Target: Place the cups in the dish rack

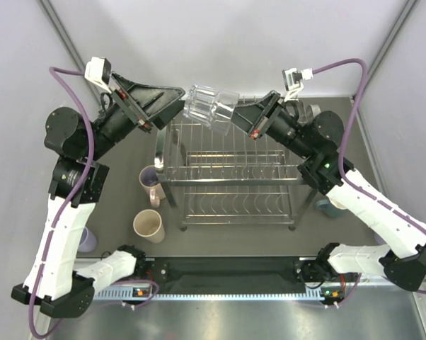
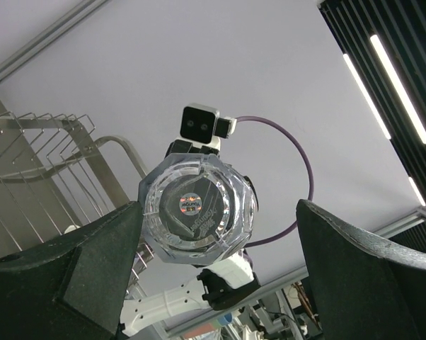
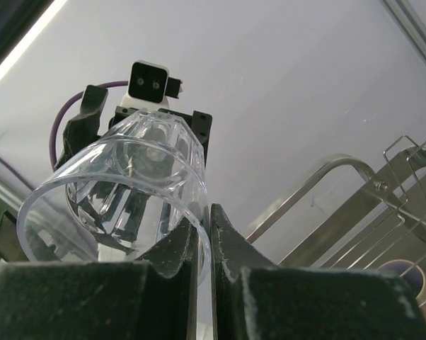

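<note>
A clear glass [image 1: 211, 108] hangs on its side above the back of the dish rack [image 1: 231, 183]. My right gripper [image 1: 235, 120] is shut on its rim, the wall pinched between the two fingers [image 3: 177, 244]. In the right wrist view the glass [image 3: 121, 184] stretches away from that gripper [image 3: 207, 212]. My left gripper [image 1: 179, 105] is open and faces the glass's base. In the left wrist view the glass [image 2: 197, 209] shows base-on between the wide-apart fingers [image 2: 100, 262], close to the left one. A lavender tumbler [image 1: 151, 184], a beige tumbler [image 1: 148, 225] and a pale pink mug stand left of the rack.
A teal mug [image 1: 331, 207] stands right of the rack, partly under my right arm. The chrome rack's wires show in the left wrist view [image 2: 43, 163] and the right wrist view [image 3: 354, 212]. Grey walls close in the table at the back and sides.
</note>
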Robot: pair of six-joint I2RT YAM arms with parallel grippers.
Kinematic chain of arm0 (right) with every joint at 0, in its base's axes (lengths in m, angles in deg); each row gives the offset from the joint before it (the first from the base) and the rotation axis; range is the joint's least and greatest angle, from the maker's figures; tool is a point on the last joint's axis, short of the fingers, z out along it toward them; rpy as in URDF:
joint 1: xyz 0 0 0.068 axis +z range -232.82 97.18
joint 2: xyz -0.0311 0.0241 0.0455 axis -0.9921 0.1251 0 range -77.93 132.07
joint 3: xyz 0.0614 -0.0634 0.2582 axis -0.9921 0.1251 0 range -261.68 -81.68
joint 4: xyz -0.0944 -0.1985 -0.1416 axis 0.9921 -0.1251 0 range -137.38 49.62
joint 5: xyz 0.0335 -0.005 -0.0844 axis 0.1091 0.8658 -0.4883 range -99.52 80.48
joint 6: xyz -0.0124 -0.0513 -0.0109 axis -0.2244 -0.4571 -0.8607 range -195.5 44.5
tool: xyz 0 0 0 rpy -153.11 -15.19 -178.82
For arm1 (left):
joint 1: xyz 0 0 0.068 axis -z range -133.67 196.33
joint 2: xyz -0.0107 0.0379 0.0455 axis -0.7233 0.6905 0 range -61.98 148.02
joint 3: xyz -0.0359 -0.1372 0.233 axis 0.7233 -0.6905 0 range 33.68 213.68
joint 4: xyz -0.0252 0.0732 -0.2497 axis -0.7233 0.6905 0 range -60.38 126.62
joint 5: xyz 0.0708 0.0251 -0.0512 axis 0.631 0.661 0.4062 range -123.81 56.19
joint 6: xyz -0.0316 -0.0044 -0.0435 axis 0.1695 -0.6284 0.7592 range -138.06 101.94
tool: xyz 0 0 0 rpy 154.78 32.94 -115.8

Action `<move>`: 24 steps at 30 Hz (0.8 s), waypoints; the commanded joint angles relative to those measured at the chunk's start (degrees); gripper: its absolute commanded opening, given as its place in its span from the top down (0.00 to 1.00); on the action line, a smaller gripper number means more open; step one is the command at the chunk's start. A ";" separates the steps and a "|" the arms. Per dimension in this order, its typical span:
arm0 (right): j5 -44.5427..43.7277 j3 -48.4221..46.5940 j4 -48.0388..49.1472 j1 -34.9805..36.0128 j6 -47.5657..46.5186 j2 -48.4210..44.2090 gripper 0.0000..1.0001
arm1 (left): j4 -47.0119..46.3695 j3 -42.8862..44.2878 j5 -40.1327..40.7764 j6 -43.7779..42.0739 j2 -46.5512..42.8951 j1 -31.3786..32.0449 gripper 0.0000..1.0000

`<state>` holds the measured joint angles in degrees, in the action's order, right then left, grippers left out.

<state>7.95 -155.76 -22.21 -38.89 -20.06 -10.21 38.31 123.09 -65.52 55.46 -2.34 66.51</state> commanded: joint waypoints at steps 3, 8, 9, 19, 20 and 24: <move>-2.71 -4.05 7.22 2.04 -1.30 1.27 1.00 | 0.01 0.59 2.26 -1.36 0.83 1.87 0.06; -3.06 -4.49 8.11 2.40 -1.56 1.88 1.00 | 1.07 0.42 3.23 -1.88 1.01 2.58 0.06; -3.15 -4.58 8.37 2.66 -1.65 2.15 1.00 | 1.07 0.42 3.49 -1.88 1.01 2.84 0.07; -4.20 -3.96 9.07 3.89 -2.27 2.94 1.00 | 1.07 0.94 4.72 -1.71 1.97 3.63 0.24; -4.38 -3.70 9.16 3.89 -2.44 2.94 1.00 | 0.98 1.03 4.72 -1.62 2.06 3.63 0.28; -5.17 -3.78 7.32 3.98 -2.97 3.12 0.98 | 0.89 1.82 4.02 -1.53 2.76 3.63 0.66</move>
<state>4.45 -157.16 -18.76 -35.99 -21.59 -6.47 40.41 123.15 -61.47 54.21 -0.13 70.01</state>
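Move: The upturned clear cup, its rim still pinched by the right fingers, lies with its middle about 7 cm right of and 3 cm ahead of the open left hand, at its height; from the right hand, about 4 cm left, 2 cm ahead and 3 cm up. The dish rack's top tier lies roughly 20 cm below both, some 15 cm right and 8 cm ahead of the left hand, 4 cm right and 8 cm ahead of the right. Both hands converge about 2 cm each, right leftward, left forward-right-down, whose fingers partly close around the cup's base. ##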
